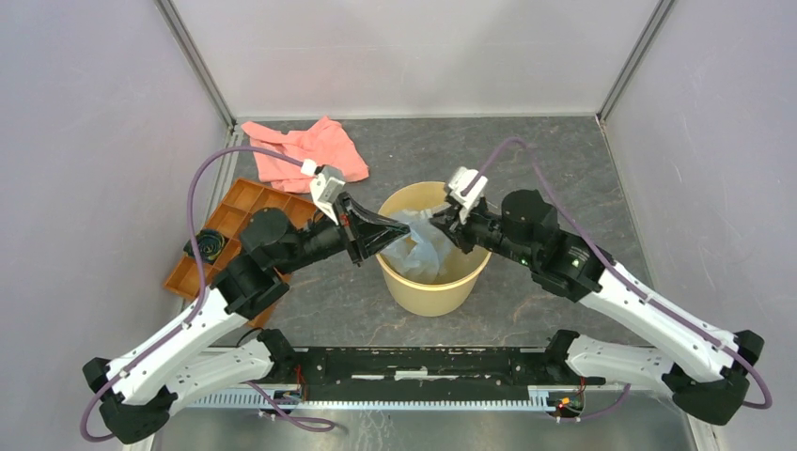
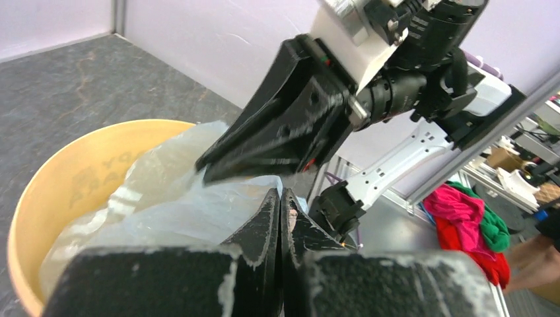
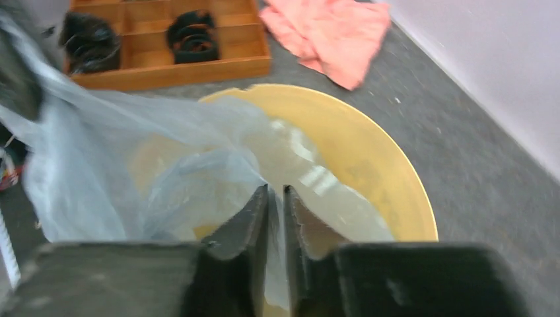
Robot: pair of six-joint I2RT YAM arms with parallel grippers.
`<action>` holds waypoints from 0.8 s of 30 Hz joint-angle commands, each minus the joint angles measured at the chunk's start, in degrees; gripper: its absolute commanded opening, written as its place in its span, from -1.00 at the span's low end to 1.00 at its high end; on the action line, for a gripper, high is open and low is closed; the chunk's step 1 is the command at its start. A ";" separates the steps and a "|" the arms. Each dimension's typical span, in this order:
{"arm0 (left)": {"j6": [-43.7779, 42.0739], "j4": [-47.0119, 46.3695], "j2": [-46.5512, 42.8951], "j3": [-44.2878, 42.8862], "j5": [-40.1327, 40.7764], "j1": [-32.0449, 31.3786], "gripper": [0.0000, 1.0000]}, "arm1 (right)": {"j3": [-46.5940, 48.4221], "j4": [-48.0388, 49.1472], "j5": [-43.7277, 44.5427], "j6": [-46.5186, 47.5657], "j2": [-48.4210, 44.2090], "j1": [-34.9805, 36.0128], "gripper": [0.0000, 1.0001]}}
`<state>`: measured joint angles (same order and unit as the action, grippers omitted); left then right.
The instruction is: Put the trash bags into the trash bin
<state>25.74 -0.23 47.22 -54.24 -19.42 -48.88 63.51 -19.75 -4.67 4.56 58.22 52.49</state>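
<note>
The trash bin [image 1: 425,299] is a pale yellow bucket standing mid-table between the arms. The trash bag [image 1: 423,246], thin pale blue-grey film, lies crumpled inside it and rises above the rim. My left gripper [image 1: 383,235] reaches over the bin's left rim, its jaws shut at the film's edge [image 2: 280,193], and the bag [image 3: 132,152] is pulled up toward it. From the right, my right gripper [image 1: 440,221] comes in over the bin. Its jaws [image 3: 276,188] stand a narrow slit apart with film pinched between them. The bin's bottom is hidden by the bag [image 2: 178,205].
An orange compartmented tray [image 1: 240,202] holding black coiled items [image 1: 209,246] lies left of the bin, under the left arm. A salmon-pink cloth [image 1: 305,150] sits at the back left. Grey walls close in the table on three sides.
</note>
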 commanded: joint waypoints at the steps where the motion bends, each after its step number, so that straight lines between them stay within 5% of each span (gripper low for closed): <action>1: -2.69 -1.46 -5.18 3.32 7.91 -0.03 -0.95 | -5.00 5.81 17.72 -4.17 -7.88 -0.20 -0.81; 5: -1.61 2.40 -9.61 5.15 13.95 0.01 -0.96 | -10.57 7.69 24.03 -7.21 -15.71 -0.21 -0.95; 9: 1.81 6.88 -11.81 4.75 18.23 -0.03 -0.95 | -14.33 10.72 17.02 -6.94 -20.25 -0.22 -0.99; 15: 11.32 20.76 -9.57 -2.56 22.35 0.02 -0.41 | -14.92 15.25 1.54 -2.54 -21.25 -0.21 -0.99; 17: 14.15 31.17 -6.72 -8.42 26.55 0.00 -0.38 | -15.24 15.23 3.28 -1.57 -21.70 -0.28 -0.99; 24: 15.40 49.54 -0.67 -23.93 33.07 0.01 0.59 | -11.68 14.97 11.86 -7.00 -21.66 -0.20 -0.99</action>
<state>37.30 36.29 44.60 -69.12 7.68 -48.88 48.56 -8.14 3.51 1.15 36.75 52.27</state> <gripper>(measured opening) 0.657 0.012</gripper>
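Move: Both hands are above the bin's mouth with the trash bag between their fingertips. From the left hand, the bin's left rim is about 6 cm left, 7 cm ahead and 15 cm below; the bag's slack middle lies some 4 cm ahead, 5 cm right and 13 cm down. From the right hand, the bin's right rim is roughly 12 cm right, 2 cm ahead and 9 cm below, the slack middle 2 cm left, level fore and aft, 7 cm below. Shut the right fingers fully on the bag's edge and pull it quickly about 8 cm right towards the bin's right rim, easing back 2 cm while rising and tipping the fingertips up. Bring the left gripper some 8 cm left and slightly forward to the left rim, opening its fingers wide over the second half while the wrist turns counter-clockwise and tips down. ##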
